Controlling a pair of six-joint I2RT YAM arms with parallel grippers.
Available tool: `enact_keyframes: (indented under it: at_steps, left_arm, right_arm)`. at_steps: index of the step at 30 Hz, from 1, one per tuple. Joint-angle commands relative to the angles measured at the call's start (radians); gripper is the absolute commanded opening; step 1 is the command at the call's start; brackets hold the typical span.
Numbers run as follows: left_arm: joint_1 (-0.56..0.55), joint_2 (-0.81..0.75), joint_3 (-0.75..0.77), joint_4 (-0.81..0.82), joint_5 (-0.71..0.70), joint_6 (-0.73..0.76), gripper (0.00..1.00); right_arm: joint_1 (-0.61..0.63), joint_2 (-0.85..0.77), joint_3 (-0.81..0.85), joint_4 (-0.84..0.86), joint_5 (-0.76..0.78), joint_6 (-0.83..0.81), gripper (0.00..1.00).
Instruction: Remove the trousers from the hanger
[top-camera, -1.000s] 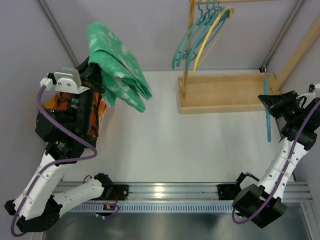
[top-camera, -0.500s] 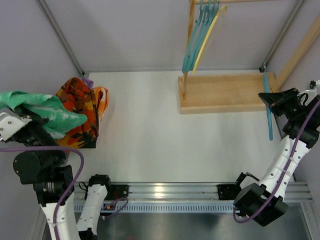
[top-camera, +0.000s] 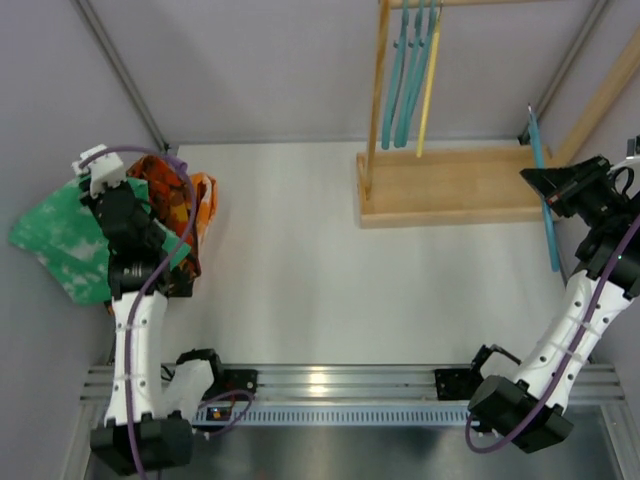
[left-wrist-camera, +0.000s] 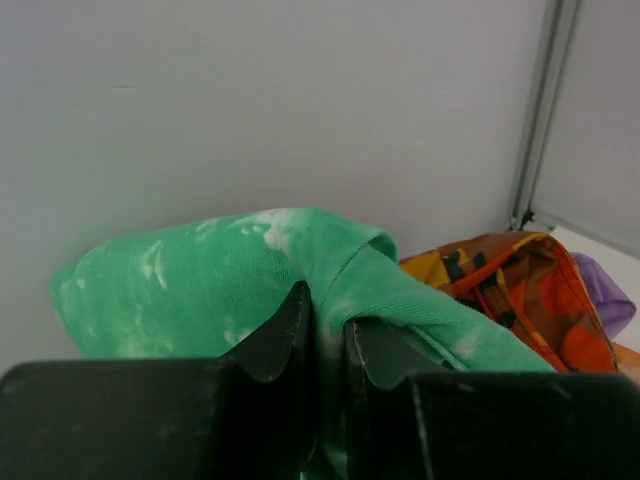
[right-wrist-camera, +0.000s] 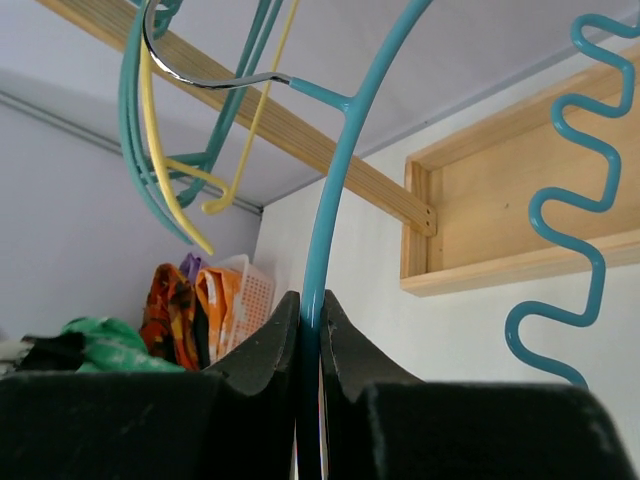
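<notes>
My left gripper (top-camera: 100, 215) is shut on the green trousers mottled with white (top-camera: 62, 238), held at the far left beside the wall; in the left wrist view the cloth (left-wrist-camera: 200, 290) is pinched between the fingers (left-wrist-camera: 285, 335). The orange-red-brown patterned trousers (top-camera: 170, 195) lie in a white basket (top-camera: 205, 190), with a bit of the purple trousers (left-wrist-camera: 600, 300) behind them. My right gripper (top-camera: 545, 185) is shut on a blue hanger (top-camera: 543, 190) at the far right; its rod (right-wrist-camera: 325, 240) runs up between the fingers (right-wrist-camera: 270, 340). The hanger carries no cloth.
A wooden rack (top-camera: 450, 185) stands at the back right, with teal hangers (top-camera: 405, 75) and a yellow hanger (top-camera: 431, 80) on its rail. Grey walls close the left and back sides. An aluminium rail (top-camera: 340, 385) runs along the near edge.
My left arm has swung the green trousers from mid-air near the back down to the far left beside the basket. The right gripper has lifted the blue hanger slightly. The hanging hangers are still swinging.
</notes>
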Motion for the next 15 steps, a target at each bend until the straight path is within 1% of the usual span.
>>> enact_keyframes:
  at_steps: [1,2,6,8,9,11,12,13,14,15]
  left_arm:
    - [0.003,0.119,0.007,0.305,0.122,-0.013,0.00]
    - [0.003,0.203,0.010,0.331,0.131,-0.018,0.00]
    - [0.004,0.386,0.069,0.339,0.180,-0.075,0.06]
    - [0.006,0.429,0.069,0.353,0.222,-0.093,0.10]
    - [0.006,0.464,0.067,0.355,0.298,-0.093,0.11]
    - [0.006,0.490,0.067,0.361,0.344,-0.116,0.17]
    - [0.004,0.498,0.075,0.359,0.404,-0.118,0.22]
    - [0.006,0.498,0.079,0.355,0.429,-0.130,0.28]
    - [0.006,0.488,0.084,0.333,0.444,-0.144,0.48]
    - [0.006,0.475,0.084,0.325,0.493,-0.153,0.57]
  right_arm:
    - [0.010,-0.008,0.098,0.000,-0.042,-0.037,0.00]
    - [0.010,-0.007,0.109,-0.005,-0.047,-0.037,0.00]
    - [0.010,0.029,0.172,-0.043,-0.068,-0.052,0.00]
    - [0.010,0.045,0.216,-0.074,-0.070,-0.075,0.00]
    - [0.010,0.065,0.248,-0.084,-0.067,-0.083,0.00]
    - [0.010,0.088,0.278,-0.104,-0.065,-0.098,0.00]
    - [0.010,0.113,0.294,-0.109,-0.062,-0.100,0.00]
    - [0.010,0.127,0.329,-0.121,-0.063,-0.100,0.00]
    - [0.010,0.144,0.348,-0.127,-0.066,-0.097,0.00]
    - [0.010,0.173,0.383,-0.147,-0.070,-0.092,0.00]
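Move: The clothes pile that the green trousers, still pinched in the left hand, are being laid on lies about 12 cm ahead of that hand and some 26 cm lower, practically in line sideways. In the pile, the purple trousers lie roughly 27 cm ahead and 4 cm to the right, the orange cloth 23 cm ahead and 12 cm right. The right hand holds a blue hanger; the empty hangers on the rod are some 31 cm ahead, 22 cm left and 10 cm higher. The green trousers are swept forward some 16 cm and lowered about 11 cm over the clothes pile by the left hand, which tips down a little and turns about 15 degrees clockwise. As it slows, its fingers start opening around the cloth. Meanwhile the right hand keeps its grip on the blue hanger and raises it about 5 cm. ##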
